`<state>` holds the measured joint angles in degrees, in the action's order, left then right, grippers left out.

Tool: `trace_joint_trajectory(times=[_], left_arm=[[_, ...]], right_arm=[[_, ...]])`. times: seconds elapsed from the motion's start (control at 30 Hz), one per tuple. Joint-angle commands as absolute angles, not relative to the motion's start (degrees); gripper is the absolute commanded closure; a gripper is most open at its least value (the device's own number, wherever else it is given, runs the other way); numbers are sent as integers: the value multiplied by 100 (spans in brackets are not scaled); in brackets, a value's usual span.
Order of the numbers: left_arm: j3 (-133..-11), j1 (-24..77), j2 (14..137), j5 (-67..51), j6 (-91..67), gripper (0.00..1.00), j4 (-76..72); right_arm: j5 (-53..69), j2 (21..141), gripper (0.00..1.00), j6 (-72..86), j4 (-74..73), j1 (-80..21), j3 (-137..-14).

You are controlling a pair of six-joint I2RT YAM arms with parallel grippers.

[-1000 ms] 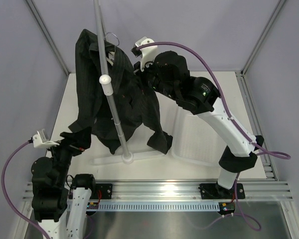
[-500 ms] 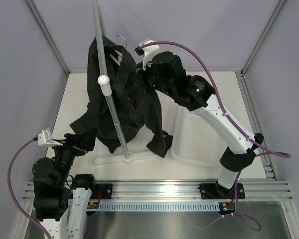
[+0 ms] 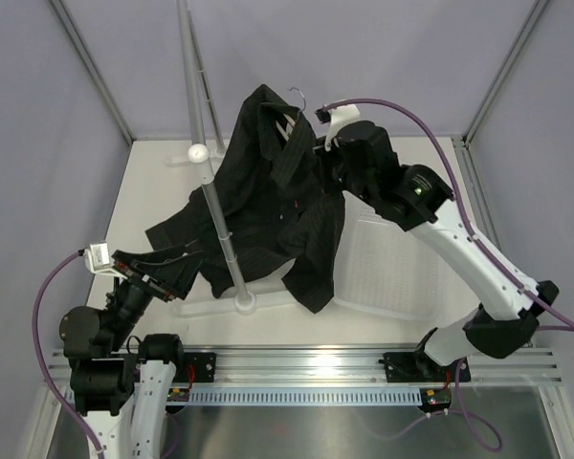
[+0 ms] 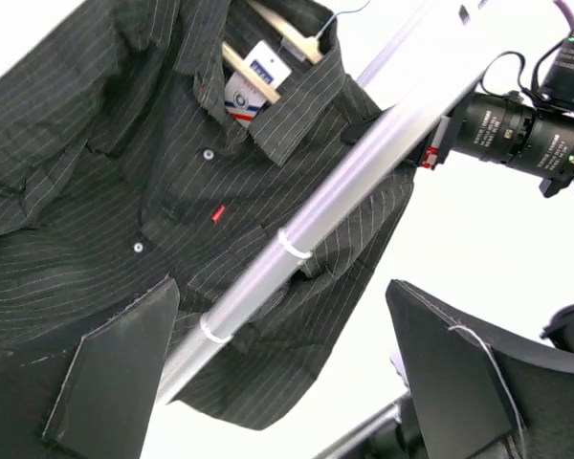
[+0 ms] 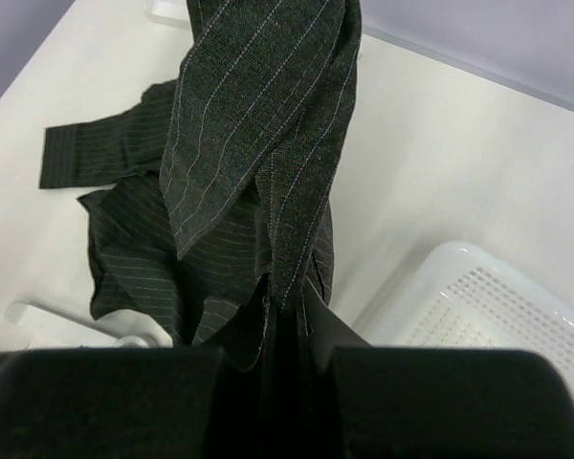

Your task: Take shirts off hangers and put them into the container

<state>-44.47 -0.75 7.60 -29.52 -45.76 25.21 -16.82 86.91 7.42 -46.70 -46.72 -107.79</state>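
The black pinstriped shirt (image 3: 268,196) hangs in the air on its cream hanger (image 3: 285,122), whose silver hook stands free to the right of the rack pole. My right gripper (image 3: 323,158) is shut on the shirt's cloth near the shoulder; in the right wrist view the cloth (image 5: 258,115) runs straight into the closed gripper (image 5: 287,325). One sleeve trails on the table. My left gripper (image 3: 163,273) is open, raised at the left beside that sleeve. In its own view the open gripper (image 4: 287,382) frames the shirt (image 4: 153,191) and hanger (image 4: 277,29). The container (image 3: 402,277) lies right of the shirt.
The grey rack pole (image 3: 220,220) with its white knob (image 3: 199,153) leans up from a white base (image 3: 220,304), in front of the shirt. It crosses the left wrist view as the pole (image 4: 335,201). The container (image 5: 478,287) shows under the right wrist.
The right gripper has carried the shirt and hanger to the right, taking the hook off the pole. The left gripper has risen and swung toward the trailing sleeve, still open.
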Motion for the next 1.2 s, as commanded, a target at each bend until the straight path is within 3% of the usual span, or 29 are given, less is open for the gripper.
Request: trace_joint_trajectory(times=[0.0,0.13,0.2,0.3,0.33,0.37,0.67,1.17], left_arm=[[-4237,-53,747,-3682,-4886,8,1777],[-3947,-53,730,-4095,-5343,26,1267],[-3902,-53,721,-4140,-5388,40,1196],[-3885,-53,694,-4184,-5475,71,1116],[-3911,-53,694,-4184,-5510,92,1108],[-3920,-53,694,-4192,-5537,100,1099],[-3322,-53,1071,-4781,-6794,100,-825],[-3744,228,1995,-5203,-6188,100,-905]], right_arm=[[-1942,7964,100,914,-4192,-4649,-10556],[-2074,7489,100,923,-4228,-4649,-10152],[-2170,7260,100,923,-4333,-4649,-10011],[-2364,6988,100,975,-4517,-4649,-9879],[-2451,6918,100,1010,-4561,-4649,-9853],[-2478,6769,100,1037,-4622,-4649,-9774],[-2698,6135,100,1169,-4887,-4649,-9545],[-2461,6258,100,1134,-4747,-4649,-9598]])
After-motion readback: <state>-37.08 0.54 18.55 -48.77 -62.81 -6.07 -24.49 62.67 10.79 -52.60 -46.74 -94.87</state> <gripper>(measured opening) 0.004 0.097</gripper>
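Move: The white container I'm carrying to lies about 18 cm right and 4 cm back of my right hand, some 35 cm below. The hanger hook is 10 cm ahead and 4 cm left of that hand, the rack post 10 cm back and 16 cm left. From my left hand the held shirt's middle is some 16 cm ahead, 15 cm right and a little lower; the rack post stands 5 cm ahead, 7 cm right, the container 11 cm ahead, 41 cm right. Keeping my right grip on the shirt with its hanger still inside, I swing it right about 11 cm and draw it back 8, rising a little, away from the rack post and towards the container, then all but stop. Meanwhile my left hand shuts its open fingers on nothing, edges right about 5 cm and slightly up towards the post, and turns clockwise. ##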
